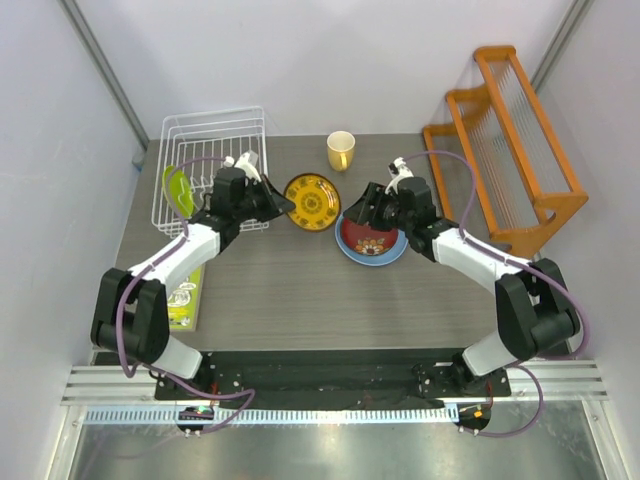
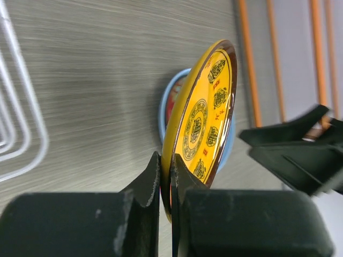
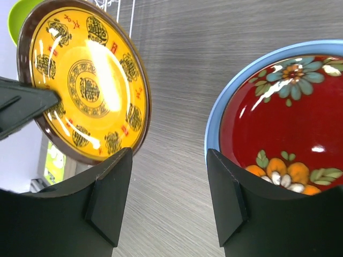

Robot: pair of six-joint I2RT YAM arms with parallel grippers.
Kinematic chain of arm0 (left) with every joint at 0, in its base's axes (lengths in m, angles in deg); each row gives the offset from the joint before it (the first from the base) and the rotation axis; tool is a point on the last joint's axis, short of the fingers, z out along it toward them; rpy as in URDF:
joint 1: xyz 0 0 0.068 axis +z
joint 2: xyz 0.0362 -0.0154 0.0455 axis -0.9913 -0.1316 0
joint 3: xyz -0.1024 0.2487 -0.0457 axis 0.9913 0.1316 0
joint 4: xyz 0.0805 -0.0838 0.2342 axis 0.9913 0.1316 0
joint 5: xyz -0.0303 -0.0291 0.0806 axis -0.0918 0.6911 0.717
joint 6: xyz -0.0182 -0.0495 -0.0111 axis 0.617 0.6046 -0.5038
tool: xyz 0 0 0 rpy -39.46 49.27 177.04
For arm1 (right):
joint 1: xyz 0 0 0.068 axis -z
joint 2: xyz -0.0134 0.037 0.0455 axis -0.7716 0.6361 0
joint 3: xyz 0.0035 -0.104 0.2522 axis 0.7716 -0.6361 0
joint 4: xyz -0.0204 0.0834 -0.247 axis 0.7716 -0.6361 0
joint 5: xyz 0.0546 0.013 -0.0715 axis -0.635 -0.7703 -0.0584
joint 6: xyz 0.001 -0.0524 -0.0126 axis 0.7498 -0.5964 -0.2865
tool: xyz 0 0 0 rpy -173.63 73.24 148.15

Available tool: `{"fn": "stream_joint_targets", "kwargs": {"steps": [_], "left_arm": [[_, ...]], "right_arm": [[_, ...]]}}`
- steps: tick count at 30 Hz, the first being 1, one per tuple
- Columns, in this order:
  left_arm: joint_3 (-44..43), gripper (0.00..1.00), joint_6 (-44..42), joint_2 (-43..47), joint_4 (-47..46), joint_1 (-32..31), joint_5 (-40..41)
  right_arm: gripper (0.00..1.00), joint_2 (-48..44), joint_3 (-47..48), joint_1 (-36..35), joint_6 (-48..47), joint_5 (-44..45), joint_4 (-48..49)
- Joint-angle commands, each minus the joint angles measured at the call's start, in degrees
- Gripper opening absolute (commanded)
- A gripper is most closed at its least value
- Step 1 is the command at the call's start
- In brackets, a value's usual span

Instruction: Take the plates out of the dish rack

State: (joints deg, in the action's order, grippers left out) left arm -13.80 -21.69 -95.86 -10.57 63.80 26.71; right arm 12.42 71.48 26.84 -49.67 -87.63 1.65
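My left gripper [image 1: 283,203] is shut on the rim of the yellow patterned plate [image 1: 312,201] and holds it tilted above the table, right of the white wire dish rack [image 1: 210,135]. In the left wrist view the plate [image 2: 206,115] stands edge-on between my fingers [image 2: 147,179]. The red floral plate [image 1: 372,240] lies on the light blue plate [image 1: 347,248] on the table. My right gripper [image 1: 358,212] is open and empty over their left edge; its view shows the yellow plate [image 3: 86,80] and red plate [image 3: 284,123]. The lime green plate [image 1: 177,190] stands in the rack.
A yellow cup [image 1: 341,150] stands at the back middle. An orange wooden slatted rack [image 1: 510,130] stands at the back right. A green and white sheet [image 1: 187,295] lies at the table's left edge.
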Motion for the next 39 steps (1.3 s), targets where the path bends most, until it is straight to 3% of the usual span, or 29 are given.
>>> {"fn": "stream_joint_targets", "kwargs": {"steps": [1,9,11,12,14,16,17,19,20,22,23,31,39], "left_arm": [[2.11,0.0,6.82,0.02,-12.51,0.35,-8.29],[5.72,0.0,10.68,-1.83,-19.19,0.26,-13.13],[5.98,0.0,10.77,-2.18,-19.54,0.26,-13.31],[6.16,0.0,10.77,-2.18,-19.55,0.26,-13.22],[6.25,0.02,10.6,-2.0,-19.28,0.26,-12.78],[6.16,0.19,10.25,-1.92,-18.67,0.26,-11.82],[6.16,0.46,9.99,-1.83,-18.32,0.26,-11.38],[5.55,0.56,8.06,-1.65,-15.79,0.26,-9.54],[5.29,0.7,7.27,-1.57,-14.29,0.35,-8.48],[4.58,0.78,4.98,-0.69,-9.65,0.26,-3.85],[4.49,0.95,2.8,-0.08,-8.22,0.26,-1.99],[3.97,0.99,-7.94,9.15,5.04,0.35,17.52],[6.16,1.0,-13.65,21.01,10.07,0.26,41.5]], "right_arm": [[0.63,1.86,-0.41,-0.6,3.66,-3.27,8.61],[0.6,5.03,-1.38,-0.6,6.04,-5.56,14.24],[0.46,5.73,-1.38,-0.6,6.13,-5.91,14.59],[0.26,5.74,-1.38,-0.6,6.13,-5.82,14.77],[0.01,5.21,-1.73,-0.6,6.13,-5.47,14.86],[0.01,4.42,-2.0,-0.6,5.43,-4.6,13.64],[0.01,3.29,-2.08,-0.51,4.73,-2.68,12.84],[0.01,1.79,-2.17,-0.33,3.76,-0.21,9.78],[0.01,0.13,-2.17,-0.16,3.06,2.07,8.72],[0.01,-1.2,-2.43,0.8,2.18,4.1,5.3],[0.01,-1.9,-2.78,1.33,1.83,4.72,4.58],[0.01,-7.01,-6.74,12.57,0.16,2.71,-1.48],[0.01,-3.76,-6.66,15.84,-0.55,-1.34,-3.34]]}}
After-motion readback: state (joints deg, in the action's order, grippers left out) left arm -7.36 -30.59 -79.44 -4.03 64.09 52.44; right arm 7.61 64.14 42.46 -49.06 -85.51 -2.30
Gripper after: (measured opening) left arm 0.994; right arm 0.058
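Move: The left hand holds the yellow plate by its near-left rim; the right gripper it is being passed to lies about 19 cm to its right, level fore and aft, with the rack's middle some 26 cm left and 16 ahead, and the mug 15 right and 22 ahead. From the open right hand, the yellow plate's middle is roughly 12 cm left and 2 ahead, the red-and-blue plate stack 5 right, 3 back and 10 below, the mug 3 left and 22 ahead. Both hands close in by under 3 cm each until the right fingers shut on the free rim of the yellow plate; the left then opens wide, dips a little and backs off some 12 cm left and up towards the rack, swinging counter-clockwise. The right hand keeps its pinch and carries the plate about 15 cm to the right, sinking some 3 cm late on and turning about 20 degrees clockwise, to bring it over the stack. ##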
